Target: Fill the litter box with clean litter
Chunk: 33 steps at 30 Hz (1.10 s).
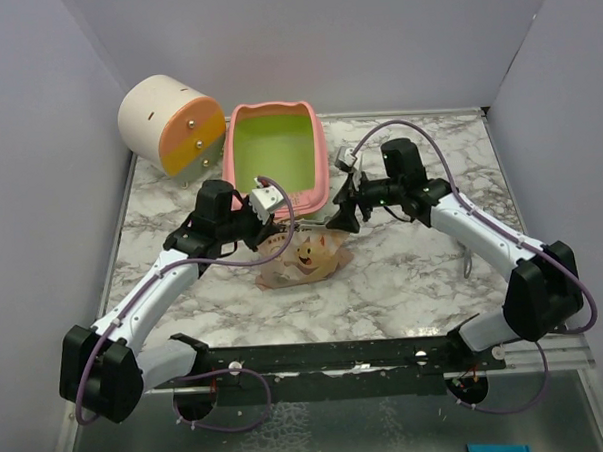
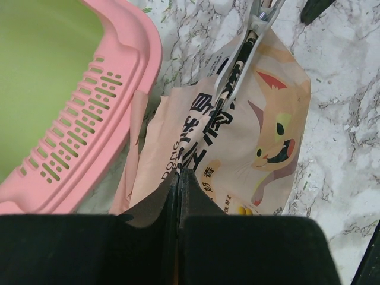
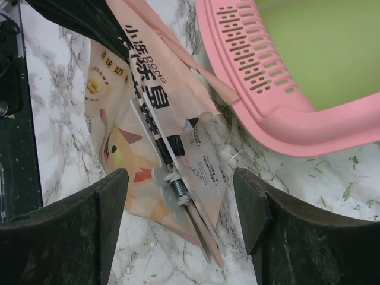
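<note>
The pink litter box (image 1: 276,152) with its lime-green inside stands at the back middle, and its slotted ledge (image 2: 89,119) faces the arms. No clean litter shows in it. Only a few green specks (image 3: 350,191) lie on the marble beside it. A tan pouch (image 1: 303,258) printed with a cartoon cat lies just in front of the box, closed by a long grey clip (image 3: 175,184). My left gripper (image 2: 178,173) is shut on the pouch's edge. My right gripper (image 3: 180,175) stands open, one finger on each side of the clip's end.
A cream-and-orange cylinder (image 1: 172,124) lies at the back left, next to the litter box. White walls close in the marble table (image 1: 414,271) on three sides. A black rail (image 1: 337,360) runs along the near edge between the arm bases.
</note>
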{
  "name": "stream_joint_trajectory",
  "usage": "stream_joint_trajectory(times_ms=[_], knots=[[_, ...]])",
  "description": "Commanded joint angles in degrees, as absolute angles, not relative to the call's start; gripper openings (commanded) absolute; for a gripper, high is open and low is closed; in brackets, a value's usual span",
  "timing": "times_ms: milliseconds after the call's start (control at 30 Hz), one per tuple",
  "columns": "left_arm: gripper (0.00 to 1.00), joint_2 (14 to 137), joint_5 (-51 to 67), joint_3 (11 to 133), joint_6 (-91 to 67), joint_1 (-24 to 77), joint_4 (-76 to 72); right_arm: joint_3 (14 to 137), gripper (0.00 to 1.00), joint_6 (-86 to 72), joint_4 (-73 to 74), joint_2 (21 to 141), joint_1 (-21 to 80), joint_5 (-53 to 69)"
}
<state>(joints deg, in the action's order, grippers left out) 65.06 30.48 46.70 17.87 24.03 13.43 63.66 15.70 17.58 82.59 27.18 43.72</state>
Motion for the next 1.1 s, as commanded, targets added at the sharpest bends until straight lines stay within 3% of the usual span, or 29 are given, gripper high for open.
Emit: stream_joint_trajectory(times_ms=[0,267,533,700,1067], knots=[[0.00,62.28,32.15,46.51,17.75,24.21,10.02,63.54,0.71,17.40,16.15,85.29,27.91,42.43],[0.00,62.48,31.20,47.53,17.72,24.18,9.63,63.46,0.62,17.95,17.06,86.55,28.12,41.75],[0.00,65.87,28.48,52.11,17.43,24.18,9.65,64.01,0.29,18.08,18.87,86.70,28.20,40.93],[0.00,67.74,27.81,55.94,17.04,24.20,9.29,64.42,0.02,17.82,19.16,86.17,28.19,39.56],[0.00,67.94,25.75,58.29,15.90,24.26,4.97,62.68,0.01,11.75,14.96,75.73,28.04,28.94]])
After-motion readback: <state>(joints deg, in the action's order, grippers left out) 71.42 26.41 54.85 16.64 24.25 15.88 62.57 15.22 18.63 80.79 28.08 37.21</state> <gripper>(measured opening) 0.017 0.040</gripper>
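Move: Just below the right hand's open fingers, about 3 cm down and 3 cm to the left, sits the long clip on the bag's top edge; the bag's body hangs some 8 cm left, 3 cm back and 9 cm below that hand. From the left hand, already pinching the bag's top near its left end, the clip is about 11 cm right, level with it and about 1 cm lower, and the litter box's middle some 19 cm ahead, 2 cm right and 9 cm lower. Sinking about 3 cm over the clip, the right hand shuts its fingers on the clip's handle end and squeezes, then rises some 2 cm and eases 1 cm right with the clip, turning slightly clockwise. Meanwhile the left keeps its pinch on the bag top and, after a pause, carries it about 3 cm forward and slightly up, towards the litter box. ##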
